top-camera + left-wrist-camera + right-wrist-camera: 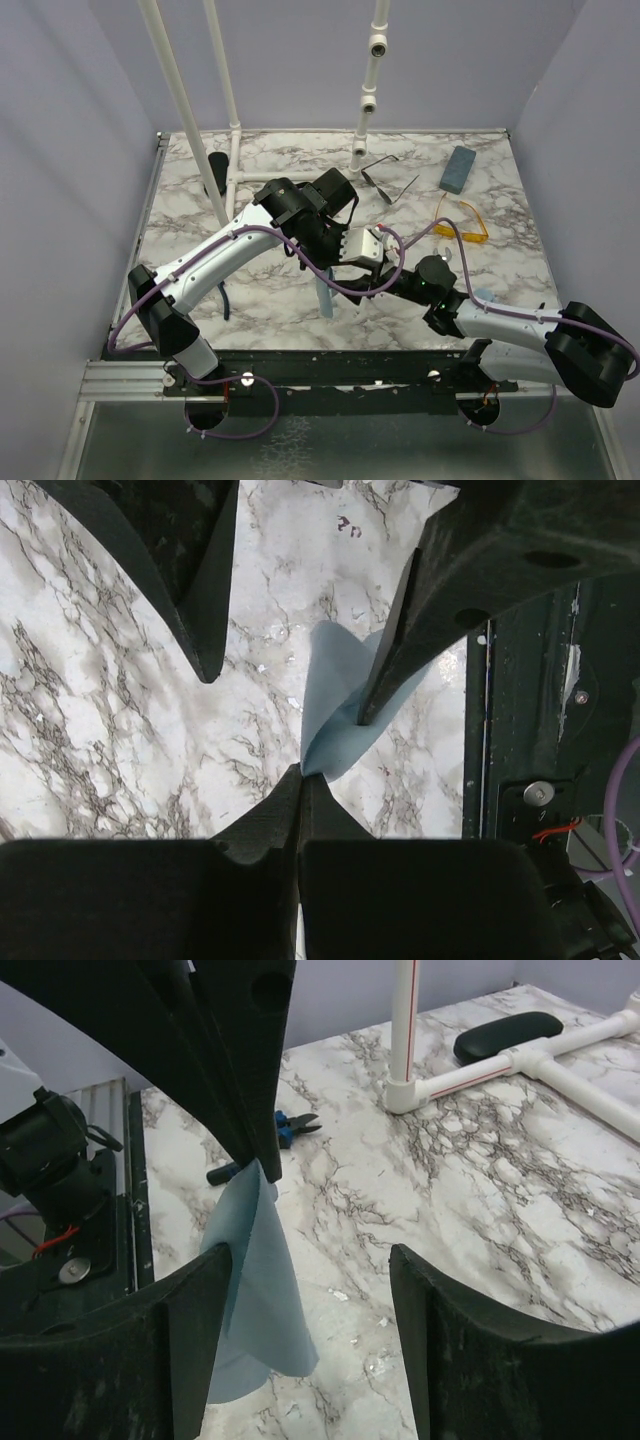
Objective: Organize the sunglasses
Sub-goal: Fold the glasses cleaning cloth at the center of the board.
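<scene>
The thin dark wire-frame sunglasses [388,180] lie at the back of the table. The yellow-orange plastic sunglasses [462,225] lie to the right, apart from both grippers. My left gripper [322,266] [300,772] is shut on the top corner of a light blue cloth [345,700], which hangs above the table's middle front. My right gripper [310,1340] is open right beside it. The cloth [255,1290] hangs between its fingers and against its left finger [200,1340]. Neither gripper holds any sunglasses.
A blue-grey oblong case [458,168] lies at the back right. A black oval case [216,170] [505,1035] lies at the back left by the white pipe frame [362,110] [470,1065]. Blue-handled pliers [290,1128] lie near the front left.
</scene>
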Tool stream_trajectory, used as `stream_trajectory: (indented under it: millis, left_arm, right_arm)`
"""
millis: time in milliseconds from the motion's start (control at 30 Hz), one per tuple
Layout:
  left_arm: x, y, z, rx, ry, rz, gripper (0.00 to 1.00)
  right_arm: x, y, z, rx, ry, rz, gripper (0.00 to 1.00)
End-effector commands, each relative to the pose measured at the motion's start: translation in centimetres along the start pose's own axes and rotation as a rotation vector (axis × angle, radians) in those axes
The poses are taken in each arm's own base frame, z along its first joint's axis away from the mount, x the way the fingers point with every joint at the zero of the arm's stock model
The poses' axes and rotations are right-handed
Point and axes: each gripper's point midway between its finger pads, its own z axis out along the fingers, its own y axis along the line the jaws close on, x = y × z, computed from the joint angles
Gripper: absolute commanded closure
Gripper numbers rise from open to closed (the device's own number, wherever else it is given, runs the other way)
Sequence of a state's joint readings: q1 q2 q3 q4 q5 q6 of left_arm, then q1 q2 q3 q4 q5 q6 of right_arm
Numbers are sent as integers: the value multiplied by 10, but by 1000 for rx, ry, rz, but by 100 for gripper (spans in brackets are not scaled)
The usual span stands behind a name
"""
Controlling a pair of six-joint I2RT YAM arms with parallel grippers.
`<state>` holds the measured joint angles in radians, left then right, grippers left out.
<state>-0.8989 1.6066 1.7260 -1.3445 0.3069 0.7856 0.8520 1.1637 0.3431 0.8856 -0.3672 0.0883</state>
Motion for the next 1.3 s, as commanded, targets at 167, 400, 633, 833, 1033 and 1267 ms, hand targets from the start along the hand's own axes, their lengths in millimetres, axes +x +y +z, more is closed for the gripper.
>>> stream_trajectory:
  millis: [167, 400, 633, 833, 1033, 1267]
  left_arm:
    - [-5, -6, -4, 23, -16, 20, 100]
    - [-6, -10, -6, 38, -28, 29, 100]
    - [-7, -8, -7, 31, -27, 34, 100]
    - [-7, -9, -7, 33, -27, 34, 100]
    - [-5, -10, -7, 36, -23, 36, 100]
    - [-6, -10, -7, 36, -26, 38, 100]
  right_arm:
    - [-3, -29, 2, 173, -8, 13, 41]
    - [3, -35, 1, 203, 3, 8, 44]
    - [14, -35, 6, 185, 33, -1, 45]
    - [24, -29, 11, 144, 46, 6, 45]
    - [23, -29, 11, 142, 24, 8, 52]
    - [31, -22, 15, 94, 36, 13, 60]
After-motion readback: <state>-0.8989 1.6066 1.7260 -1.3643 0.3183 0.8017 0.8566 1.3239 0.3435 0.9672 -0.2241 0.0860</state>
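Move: The cloth hangs from the shut left gripper, its middle about 6 cm below that hand, 2 cm back and 1 cm to its right. From the open right gripper, pointing left, this hanging part lies some 3 cm to the left, 2 cm back and 3 cm down. The left fingertips are about 4 cm left of the right hand, level with it fore and aft, 3 cm above; the blue cutters lie roughly 28 cm left, 6 cm ahead and 15 cm below it. Keep the left gripper shut on the cloth and practically still. Sweep the right gripper forward about 3 cm, turning it some 10 degrees clockwise so its rear finger comes to the cloth's front flap, then sink about 4 cm beside the cloth while narrowing the fingers to a little under half open, not yet shut. ##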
